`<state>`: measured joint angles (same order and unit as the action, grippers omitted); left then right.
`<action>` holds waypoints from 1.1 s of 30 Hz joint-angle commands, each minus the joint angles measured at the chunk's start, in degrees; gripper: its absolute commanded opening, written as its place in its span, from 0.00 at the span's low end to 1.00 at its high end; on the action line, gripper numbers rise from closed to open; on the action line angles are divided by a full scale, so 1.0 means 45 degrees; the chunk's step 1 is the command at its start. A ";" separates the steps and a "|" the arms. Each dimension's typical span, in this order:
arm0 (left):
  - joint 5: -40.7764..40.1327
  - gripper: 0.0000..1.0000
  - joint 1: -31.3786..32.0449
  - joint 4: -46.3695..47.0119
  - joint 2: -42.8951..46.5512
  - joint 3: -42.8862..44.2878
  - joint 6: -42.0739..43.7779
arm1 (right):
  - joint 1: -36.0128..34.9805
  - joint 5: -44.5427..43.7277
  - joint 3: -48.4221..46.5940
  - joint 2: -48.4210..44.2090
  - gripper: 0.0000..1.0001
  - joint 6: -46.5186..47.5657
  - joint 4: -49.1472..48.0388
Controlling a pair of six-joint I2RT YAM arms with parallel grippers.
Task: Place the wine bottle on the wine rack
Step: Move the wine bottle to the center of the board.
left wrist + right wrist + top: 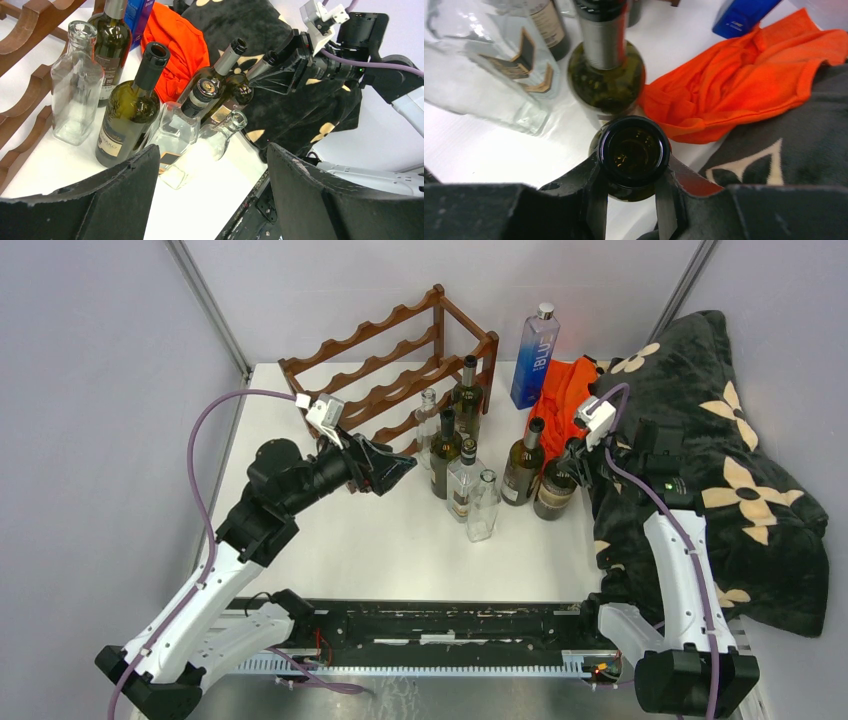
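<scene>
The wine bottle (555, 488), dark green and uncorked, stands upright at the right end of the bottle cluster. My right gripper (578, 452) is shut around its neck; the right wrist view looks down into its open mouth (634, 150), with the fingers (596, 192) pressed against both sides of the neck just under the rim. The left wrist view shows that same grip on the bottle (235, 97). The reddish-brown wine rack (390, 350) stands at the back left, all its rails bare. My left gripper (400, 468) hangs open and holds nothing, in front of the rack (30, 20) and left of the cluster.
Several other bottles crowd the table's middle: dark ones (523, 468) (445, 452) (466, 400) and clear glass ones (483, 505) (428, 425). A tall blue bottle (535, 360) stands at the back. An orange cloth (560, 395) and a black floral blanket (720, 460) lie along the right.
</scene>
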<state>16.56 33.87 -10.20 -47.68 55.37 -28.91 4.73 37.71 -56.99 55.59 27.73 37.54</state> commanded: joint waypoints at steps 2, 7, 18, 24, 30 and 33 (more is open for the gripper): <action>-0.0069 0.84 0.0035 0.0466 0.0443 -0.0198 0.0310 | 0.0299 -0.1832 -0.0770 0.0350 0.12 -0.0258 -0.1487; -0.0085 0.84 0.0035 0.0372 0.0556 -0.0294 0.0431 | 0.1332 -0.2152 -0.0850 0.0659 0.13 -0.0244 -0.1604; 0.0039 0.84 0.0033 0.0370 0.0440 -0.0235 0.0370 | 0.3122 -0.0545 -0.0820 0.1443 0.31 0.0171 -0.1374; 0.0144 0.84 0.0037 0.0381 0.0400 -0.0220 0.0272 | 0.3336 0.0066 -0.1200 0.1427 0.68 0.0245 -0.1006; 0.0241 0.84 0.0047 0.0477 0.0398 -0.0235 0.0174 | 0.3495 0.0235 -0.2416 0.1474 0.82 0.0242 -0.0580; 0.0258 0.84 0.0033 0.0471 0.0420 -0.0196 0.0154 | 0.3527 0.0058 -0.3512 0.1453 0.90 0.0402 -0.0357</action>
<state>16.67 33.89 -10.55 -46.13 53.98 -28.91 20.10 37.32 -65.21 62.70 28.51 35.77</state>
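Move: The right hand already grips the neck of the near wine bottle; the free spot by the dark pillow's edge lies about 9 cm to its right, 4 cm ahead and 25 cm down. The second wine bottle stands some 8 cm left and 3 cm ahead of the hand, the clear bottle 16 cm left and 5 cm back, and the orange cloth 18 cm ahead and 3 cm right. From the left hand that spot is roughly 42 cm right, 13 cm ahead and 36 cm lower. Keeping its pinch on the neck, the right hand slides the wine bottle along the table at an even height, about 9 cm to the right and some 4 cm forward, away from the second wine bottle and up to the pillow's edge, turning clockwise roughly 15 degrees on the way. There it all but stops, spreads its fingers wide to let go of the neck, and starts straight up, about 3 cm by the end. ##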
